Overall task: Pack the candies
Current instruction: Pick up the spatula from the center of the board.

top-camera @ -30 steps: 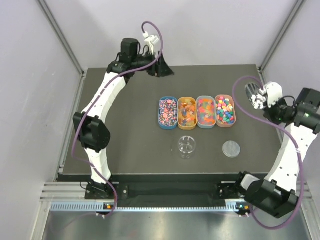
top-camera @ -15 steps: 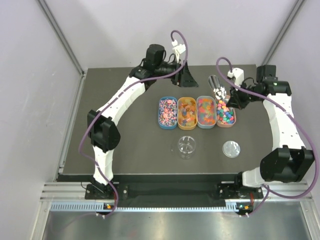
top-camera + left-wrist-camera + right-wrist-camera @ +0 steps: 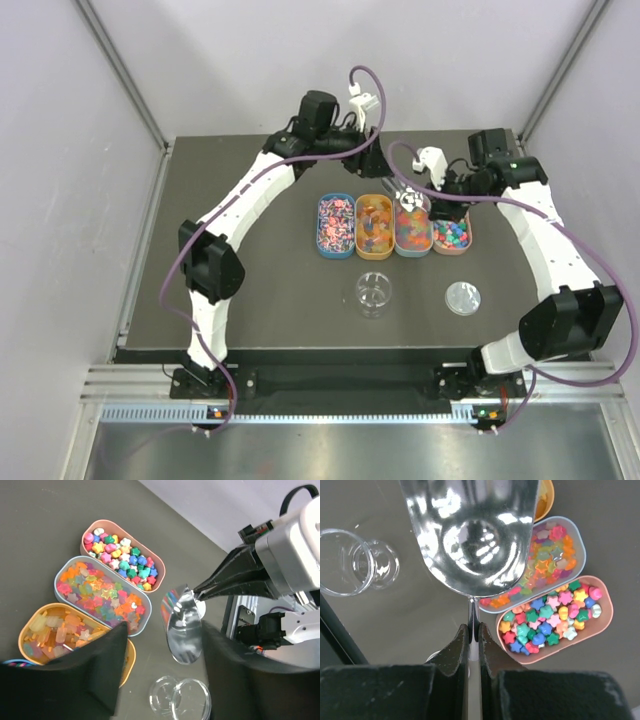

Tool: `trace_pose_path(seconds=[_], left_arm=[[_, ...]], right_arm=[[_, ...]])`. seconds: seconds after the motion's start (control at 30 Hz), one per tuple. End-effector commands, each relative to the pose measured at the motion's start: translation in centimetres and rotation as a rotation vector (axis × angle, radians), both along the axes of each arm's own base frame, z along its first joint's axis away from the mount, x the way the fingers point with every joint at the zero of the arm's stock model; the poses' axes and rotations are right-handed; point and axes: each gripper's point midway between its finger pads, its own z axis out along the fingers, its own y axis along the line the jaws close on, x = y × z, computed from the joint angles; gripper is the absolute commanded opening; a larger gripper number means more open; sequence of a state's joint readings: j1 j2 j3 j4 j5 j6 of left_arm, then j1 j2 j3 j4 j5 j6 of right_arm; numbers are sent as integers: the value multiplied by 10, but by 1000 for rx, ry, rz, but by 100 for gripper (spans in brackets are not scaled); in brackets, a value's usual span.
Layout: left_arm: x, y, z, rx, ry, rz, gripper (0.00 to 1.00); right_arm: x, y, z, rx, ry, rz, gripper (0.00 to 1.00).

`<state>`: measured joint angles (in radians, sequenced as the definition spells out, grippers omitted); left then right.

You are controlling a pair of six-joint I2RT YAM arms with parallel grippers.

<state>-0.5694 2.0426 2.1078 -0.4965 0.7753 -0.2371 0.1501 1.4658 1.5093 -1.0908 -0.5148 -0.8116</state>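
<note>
The candies fill a row of oval trays: sprinkle bits in the blue tray [image 3: 335, 225], gummies in the orange tray [image 3: 374, 224], star pieces in the grey tray [image 3: 412, 228], bright pieces in the pink tray [image 3: 452, 234]. My right gripper [image 3: 430, 194] [image 3: 474, 632] is shut on the handle of the metal scoop [image 3: 475, 535] [image 3: 182, 625]. The empty scoop bowl hangs over the grey tray [image 3: 547, 562]. My left gripper [image 3: 382, 168] [image 3: 165, 680] is open just behind the trays, holding nothing. In the left wrist view the scoop shows between its fingers [image 3: 85, 675].
A clear round jar [image 3: 374, 293] [image 3: 182, 697] [image 3: 345, 562] stands empty in front of the trays. Its clear lid [image 3: 462, 297] lies flat to the right. Both arms crowd the space behind and above the tray row.
My right arm has swung left from the table's right side, carrying the scoop over the trays. My left arm has moved right towards the trays and its jaws have narrowed somewhat.
</note>
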Motion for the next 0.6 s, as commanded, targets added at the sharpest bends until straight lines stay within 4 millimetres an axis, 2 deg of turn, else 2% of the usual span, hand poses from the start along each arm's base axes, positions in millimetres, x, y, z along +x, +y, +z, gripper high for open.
trace_pose_path(seconds=[0.0,0.17,0.27,0.33,0.37,0.4,0.5,0.57], left_arm=[[3,-3,9,-1,-59,-2,58],[-3,-6,2,7,-48,-26,29],[-5,-4,0,13,-40,-24,25],[-7,-4,-4,23,-35,-29,18],[-6,-3,-6,28,-33,-26,6],[-7,-2,-8,34,-31,-24,1],[-9,-1,-11,19,1,-52,0],[-7,2,-3,-42,25,-86,0]], right_arm=[[-2,1,10,-15,-49,24,0],[-2,2,15,-10,-65,22,0],[-2,2,22,-2,-84,16,0],[-2,2,27,-1,-106,12,0],[-1,1,31,0,-118,10,0],[-3,1,35,3,-126,7,0],[-6,0,52,5,-169,2,0],[-10,-2,72,14,-225,-13,0]])
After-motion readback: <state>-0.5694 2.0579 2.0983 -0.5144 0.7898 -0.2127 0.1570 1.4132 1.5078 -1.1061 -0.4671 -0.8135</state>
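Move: The spatula, already held up by its handle in the right hand, has its middle about 5 cm right of the left hand, 3 cm back and 4 cm lower. From the right hand that middle is some 3 cm ahead, 6 cm left and 4 cm up. Nearly 30 cm straight below the left hand lies the orange box of gummies, 2 cm ahead; the clear-rimmed box is level with it and 10 cm to its right. The glass jar stands 18 cm back, 25 cm down. The left fingers shut from about two-thirds open and pinch the free end of the spatula's blade, the hand sinking only about 1.5 cm and otherwise staying in place. The right hand keeps its grip on the handle, almost still until near the end, when it rises about 1 cm and eases slightly back. ##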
